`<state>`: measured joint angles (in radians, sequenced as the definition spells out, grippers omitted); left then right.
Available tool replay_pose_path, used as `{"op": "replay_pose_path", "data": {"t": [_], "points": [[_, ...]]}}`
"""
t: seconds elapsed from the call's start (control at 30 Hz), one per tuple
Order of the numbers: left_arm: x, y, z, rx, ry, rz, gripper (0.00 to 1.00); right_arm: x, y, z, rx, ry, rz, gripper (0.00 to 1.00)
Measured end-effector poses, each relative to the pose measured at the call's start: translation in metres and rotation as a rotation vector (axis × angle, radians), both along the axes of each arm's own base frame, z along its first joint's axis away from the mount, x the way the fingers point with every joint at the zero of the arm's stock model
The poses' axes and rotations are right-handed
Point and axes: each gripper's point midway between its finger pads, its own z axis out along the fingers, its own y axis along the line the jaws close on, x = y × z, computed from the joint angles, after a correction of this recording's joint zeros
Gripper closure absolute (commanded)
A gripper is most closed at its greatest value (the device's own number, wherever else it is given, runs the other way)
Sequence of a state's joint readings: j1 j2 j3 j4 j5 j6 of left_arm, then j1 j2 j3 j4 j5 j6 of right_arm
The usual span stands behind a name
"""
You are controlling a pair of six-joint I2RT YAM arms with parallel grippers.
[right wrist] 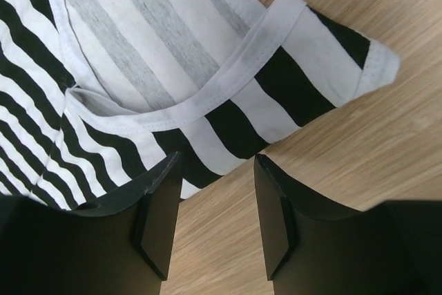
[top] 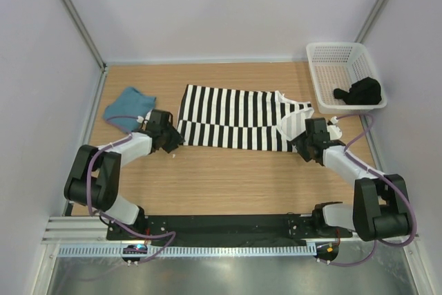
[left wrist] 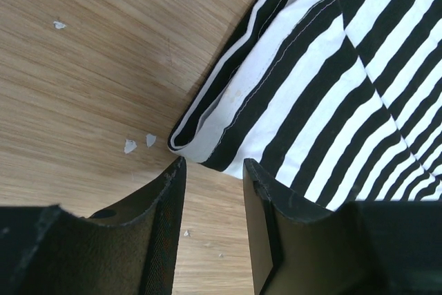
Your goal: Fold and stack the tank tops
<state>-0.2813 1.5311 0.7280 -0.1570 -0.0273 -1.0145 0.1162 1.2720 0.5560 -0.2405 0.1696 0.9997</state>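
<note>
A black-and-white striped tank top [top: 235, 117] lies folded lengthwise across the middle of the table. My left gripper [top: 174, 143] stands open just off its near-left hem corner [left wrist: 190, 144], bare wood between the fingers [left wrist: 173, 198]. My right gripper [top: 298, 144] is open too, at the near edge of the strap end [right wrist: 228, 136], with only table between its fingers [right wrist: 273, 198]. A teal-blue tank top [top: 128, 109] lies bunched at the far left, behind the left arm.
A white mesh basket [top: 331, 56] stands at the back right with a black cloth [top: 359, 92] inside. Small white flecks [left wrist: 138, 143] dot the wood by the left gripper. Grey walls close in the table on three sides.
</note>
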Motion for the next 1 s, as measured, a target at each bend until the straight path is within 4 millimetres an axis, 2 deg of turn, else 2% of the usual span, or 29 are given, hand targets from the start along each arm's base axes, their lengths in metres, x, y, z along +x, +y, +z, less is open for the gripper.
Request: {"op": "replay_pose_path", "data": {"t": [0.23,0.43,0.5,0.53,0.57,0.6,0.63,0.73,0.93,1.0], "points": [[0.004,0.003,-0.002,0.015,-0.007,0.020,0.71,-0.003,-0.010,0.011,-0.034,-0.025,-0.047,0.49],[0.006,0.008,-0.003,0.041,-0.014,0.034,0.75,-0.008,-0.016,-0.003,-0.063,0.031,-0.071,0.52],[0.006,0.010,-0.003,0.049,-0.016,0.040,0.82,-0.010,-0.017,-0.009,-0.068,0.052,-0.076,0.53],[0.006,0.011,-0.004,0.056,-0.015,0.042,0.86,-0.008,-0.017,-0.008,-0.067,0.045,-0.079,0.57],[0.006,0.012,-0.004,0.061,-0.015,0.043,0.96,-0.007,-0.018,-0.008,-0.068,0.044,-0.082,0.63],[0.006,0.013,-0.005,0.066,-0.014,0.048,0.99,-0.008,-0.018,-0.010,-0.070,0.049,-0.086,0.71],[0.006,0.014,-0.005,0.072,-0.014,0.051,1.00,-0.008,-0.019,-0.011,-0.075,0.053,-0.091,0.83],[0.007,0.016,-0.005,0.080,-0.016,0.053,1.00,-0.008,-0.021,-0.014,-0.081,0.061,-0.104,0.98],[0.005,0.017,-0.005,0.083,-0.017,0.056,1.00,-0.013,-0.023,-0.012,-0.097,0.075,-0.100,0.99],[-0.005,0.020,-0.005,0.082,-0.013,0.057,1.00,-0.018,-0.024,-0.006,-0.105,0.073,-0.085,0.99]]}}
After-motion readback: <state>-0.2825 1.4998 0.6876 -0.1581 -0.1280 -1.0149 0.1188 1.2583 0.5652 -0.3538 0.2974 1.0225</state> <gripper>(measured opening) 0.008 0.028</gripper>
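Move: The striped tank top's near-left corner lies about 2 cm left, 1 cm ahead of and 1 cm below the left hand; the folded blue tank top is some 13 cm ahead and 14 cm left of that hand. The striped top's near-right edge lies about 2 cm right, 1 cm back and 1 cm below the right hand, with the black tank top in the basket roughly 21 cm ahead and 19 cm right. Both hands ease outward about 2 cm, pinch the striped top's near edge at each end, then draw back. ##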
